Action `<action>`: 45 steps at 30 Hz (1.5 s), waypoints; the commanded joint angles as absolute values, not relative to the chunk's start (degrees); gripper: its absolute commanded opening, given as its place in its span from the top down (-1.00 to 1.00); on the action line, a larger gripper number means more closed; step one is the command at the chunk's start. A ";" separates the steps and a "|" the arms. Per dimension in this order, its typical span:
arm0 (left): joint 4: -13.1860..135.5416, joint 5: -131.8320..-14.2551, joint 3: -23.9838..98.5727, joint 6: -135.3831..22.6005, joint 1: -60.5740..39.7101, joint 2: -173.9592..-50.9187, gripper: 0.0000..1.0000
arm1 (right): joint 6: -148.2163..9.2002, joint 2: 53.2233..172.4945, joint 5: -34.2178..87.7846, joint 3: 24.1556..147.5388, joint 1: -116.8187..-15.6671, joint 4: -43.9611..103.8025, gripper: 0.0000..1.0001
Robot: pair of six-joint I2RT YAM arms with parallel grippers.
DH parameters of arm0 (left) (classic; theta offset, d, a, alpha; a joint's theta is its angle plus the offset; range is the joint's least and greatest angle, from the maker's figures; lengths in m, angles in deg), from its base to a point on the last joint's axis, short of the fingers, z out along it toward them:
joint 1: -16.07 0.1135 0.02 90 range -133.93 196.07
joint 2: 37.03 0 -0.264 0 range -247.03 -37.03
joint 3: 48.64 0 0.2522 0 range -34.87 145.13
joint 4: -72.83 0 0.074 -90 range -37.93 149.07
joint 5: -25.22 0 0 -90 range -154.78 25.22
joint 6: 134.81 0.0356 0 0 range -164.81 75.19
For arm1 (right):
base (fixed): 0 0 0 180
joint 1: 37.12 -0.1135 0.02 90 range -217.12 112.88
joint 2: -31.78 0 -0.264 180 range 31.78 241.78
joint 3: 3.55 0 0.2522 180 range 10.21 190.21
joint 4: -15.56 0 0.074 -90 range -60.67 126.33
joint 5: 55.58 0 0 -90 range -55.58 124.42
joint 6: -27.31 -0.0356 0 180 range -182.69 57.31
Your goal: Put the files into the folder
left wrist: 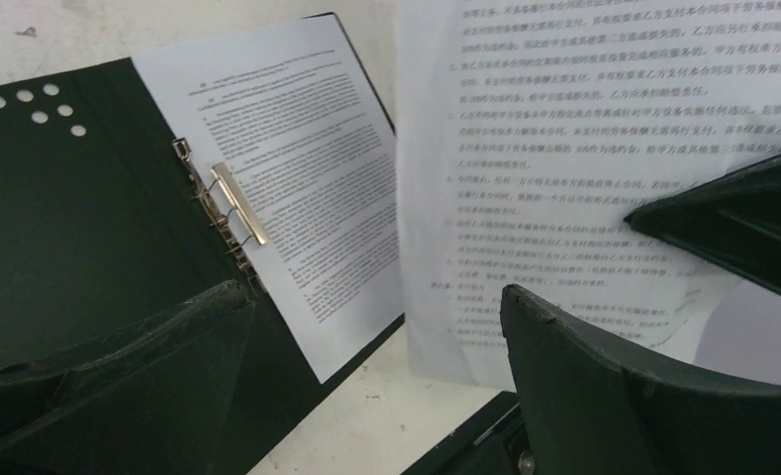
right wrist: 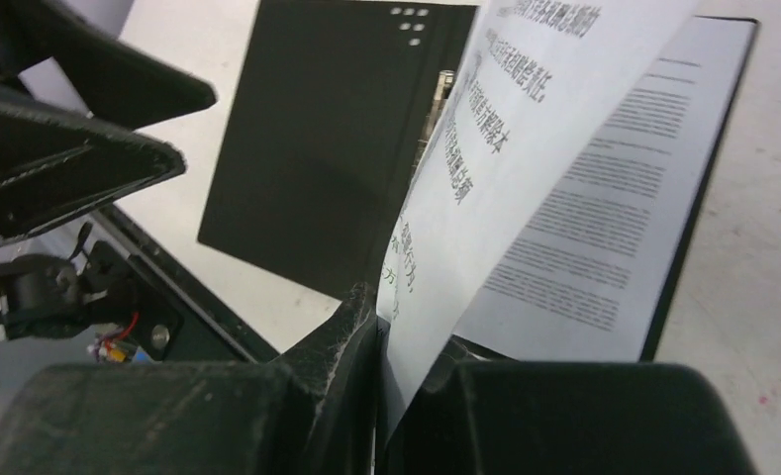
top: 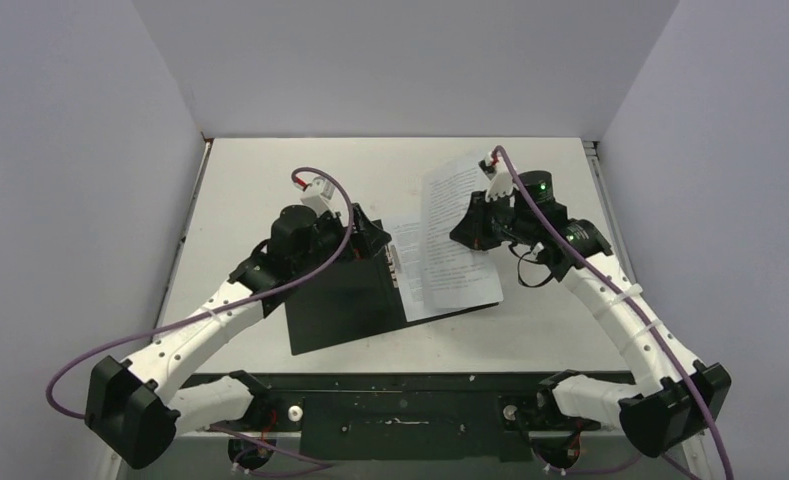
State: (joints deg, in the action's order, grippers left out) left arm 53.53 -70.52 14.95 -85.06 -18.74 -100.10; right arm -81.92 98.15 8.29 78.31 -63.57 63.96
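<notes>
The folder point(top: 335, 305) lies open on the table, black inside up, its metal spine clip point(left wrist: 233, 203) in the middle. One of the files point(top: 455, 285) lies flat on the folder's right half; it shows too in the left wrist view point(left wrist: 297, 168) and the right wrist view point(right wrist: 614, 218). A second sheet point(top: 448, 195) stands lifted and curved above it, pinched at its edge by my right gripper point(top: 473, 228), which is shut on it point(right wrist: 391, 346). My left gripper point(top: 372, 235) hovers open over the spine, nothing between its fingers point(left wrist: 376, 336).
A black base plate point(top: 410, 405) runs along the near table edge between the arm bases. White walls close in the table at the left, back and right. Purple cables point(top: 320, 180) loop above both arms.
</notes>
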 commanded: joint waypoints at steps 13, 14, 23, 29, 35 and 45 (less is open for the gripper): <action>58.28 -65.22 12.61 -87.01 -19.18 -113.00 -0.93 | -79.08 111.14 -2.83 79.89 -54.38 61.87 0.89; 59.15 -65.24 12.52 -87.19 -19.10 -113.70 -0.93 | -78.97 111.85 -3.42 80.09 -54.40 61.77 0.89; 62.34 -65.85 11.42 -87.79 -18.55 -118.95 -0.93 | -80.68 117.15 -7.79 80.42 -54.54 59.07 0.89; 63.60 -66.15 9.12 -87.88 -16.64 -119.20 -0.93 | -81.35 120.48 -8.28 81.41 -54.77 57.67 0.89; 64.70 -67.13 7.95 -87.56 -15.58 -119.48 -0.93 | -81.15 124.50 -7.76 79.61 -54.09 55.83 0.89; 65.58 -69.23 7.49 -86.92 -15.14 -121.06 -0.93 | -79.57 130.28 -6.12 77.74 -51.55 55.14 0.88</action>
State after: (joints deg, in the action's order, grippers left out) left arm 62.36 -68.05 7.45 -87.64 -15.64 -120.65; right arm -81.26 129.47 -6.85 78.00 -52.43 57.07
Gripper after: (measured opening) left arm 0.966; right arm 0.061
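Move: The folder's ring clip lies about 10 cm ahead of my right hand, which already pinches the loose sheet, some 12 cm to its left and 26 cm below. The file already in the folder is centred about 11 cm ahead and 2 cm left of that hand. From my open left hand the clip is 7 cm ahead, 3 cm right and 24 cm below; the bare left half of the folder is centred 1 cm ahead and 10 cm left. Keeping the sheet pinched, I bring my right hand down about 15 cm and forward some 7 cm over the filed paper, tipping its fingers about 25 degrees further down so the sheet's left edge comes to the ring clip. I lower my left hand with it, some 16 cm and slightly forward, fingers still wide open and tipping down, to hover close over the clip. ##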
